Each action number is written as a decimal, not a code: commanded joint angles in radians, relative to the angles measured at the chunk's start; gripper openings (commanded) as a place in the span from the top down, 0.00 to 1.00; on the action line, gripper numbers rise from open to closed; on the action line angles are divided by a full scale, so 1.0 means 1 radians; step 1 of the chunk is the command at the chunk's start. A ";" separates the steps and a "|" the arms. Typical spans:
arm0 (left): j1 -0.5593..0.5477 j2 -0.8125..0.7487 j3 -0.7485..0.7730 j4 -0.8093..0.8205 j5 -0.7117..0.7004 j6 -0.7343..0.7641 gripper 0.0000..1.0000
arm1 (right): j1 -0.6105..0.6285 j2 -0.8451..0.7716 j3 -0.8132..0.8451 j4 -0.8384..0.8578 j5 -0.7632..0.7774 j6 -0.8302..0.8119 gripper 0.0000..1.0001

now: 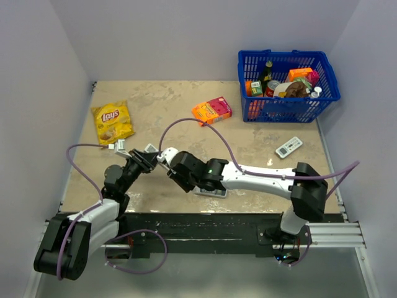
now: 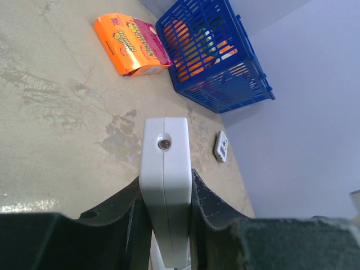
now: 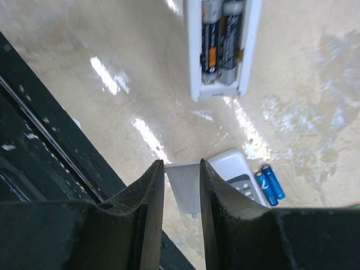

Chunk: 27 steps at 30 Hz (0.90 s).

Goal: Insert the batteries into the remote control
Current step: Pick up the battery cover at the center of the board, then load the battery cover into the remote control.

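Observation:
My left gripper is shut on the slim white remote control, which I see end-on and lifted off the table. In the right wrist view its open battery compartment faces the camera. Two dark batteries with silvery ends lie side by side inside it. A thin white cover plate sits a little below the remote, with my right gripper shut on it. From above, the left gripper and right gripper meet at the table's left-centre.
A grey-white buttoned remote and two blue batteries lie under the right arm. A white remote with a display lies at the right. A blue basket, an orange box and a Lay's bag sit further back.

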 commanded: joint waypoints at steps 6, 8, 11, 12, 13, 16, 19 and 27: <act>0.009 0.024 -0.121 0.233 -0.027 -0.245 1.00 | -0.005 -0.248 -0.129 0.461 0.142 0.015 0.96; 0.007 0.016 -0.121 0.239 -0.035 -0.268 1.00 | -0.005 -0.275 -0.143 0.553 0.150 0.005 0.96; 0.007 -0.009 -0.120 0.236 -0.052 -0.328 1.00 | -0.005 -0.316 -0.162 0.658 0.150 -0.026 0.96; 0.007 -0.015 -0.117 0.235 -0.058 -0.337 1.00 | -0.005 -0.325 -0.182 0.691 0.148 -0.035 0.96; 0.007 -0.029 -0.113 0.230 -0.059 -0.348 1.00 | -0.005 -0.337 -0.188 0.752 0.145 -0.040 0.96; 0.007 -0.049 -0.094 0.207 -0.059 -0.392 1.00 | -0.005 -0.351 -0.202 0.846 0.136 -0.057 0.96; 0.007 -0.062 -0.077 0.195 -0.056 -0.441 1.00 | -0.005 -0.356 -0.223 0.955 0.128 -0.077 0.96; 0.009 -0.088 -0.070 0.206 -0.061 -0.610 1.00 | -0.007 -0.348 -0.300 1.166 0.086 -0.112 0.97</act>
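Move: The battery cover, already off the board, is in the right fingers; the open battery compartment it is meant for lies about 7 cm ahead, 8 cm left and 4 cm above them. The grey remote lies roughly 3 cm ahead and 6 cm right, the blue batteries some 7 cm ahead and 5 cm right, both about 10 cm below. From the left hand, holding the compartment's remote, the cover is about 9 cm back, 12 cm right and 4 cm below. The battery cover, still pinched by the right fingers, is carried quickly up some 22 cm, drifting a little forward and left and slowing at the top, from below the left hand's remote to above it. Meanwhile the right wrist tips its fingers up by nearly 60 degrees, from steeply down to about level. The left arm keeps its grip and raises its remote about 7 cm, rolling its left side down. ##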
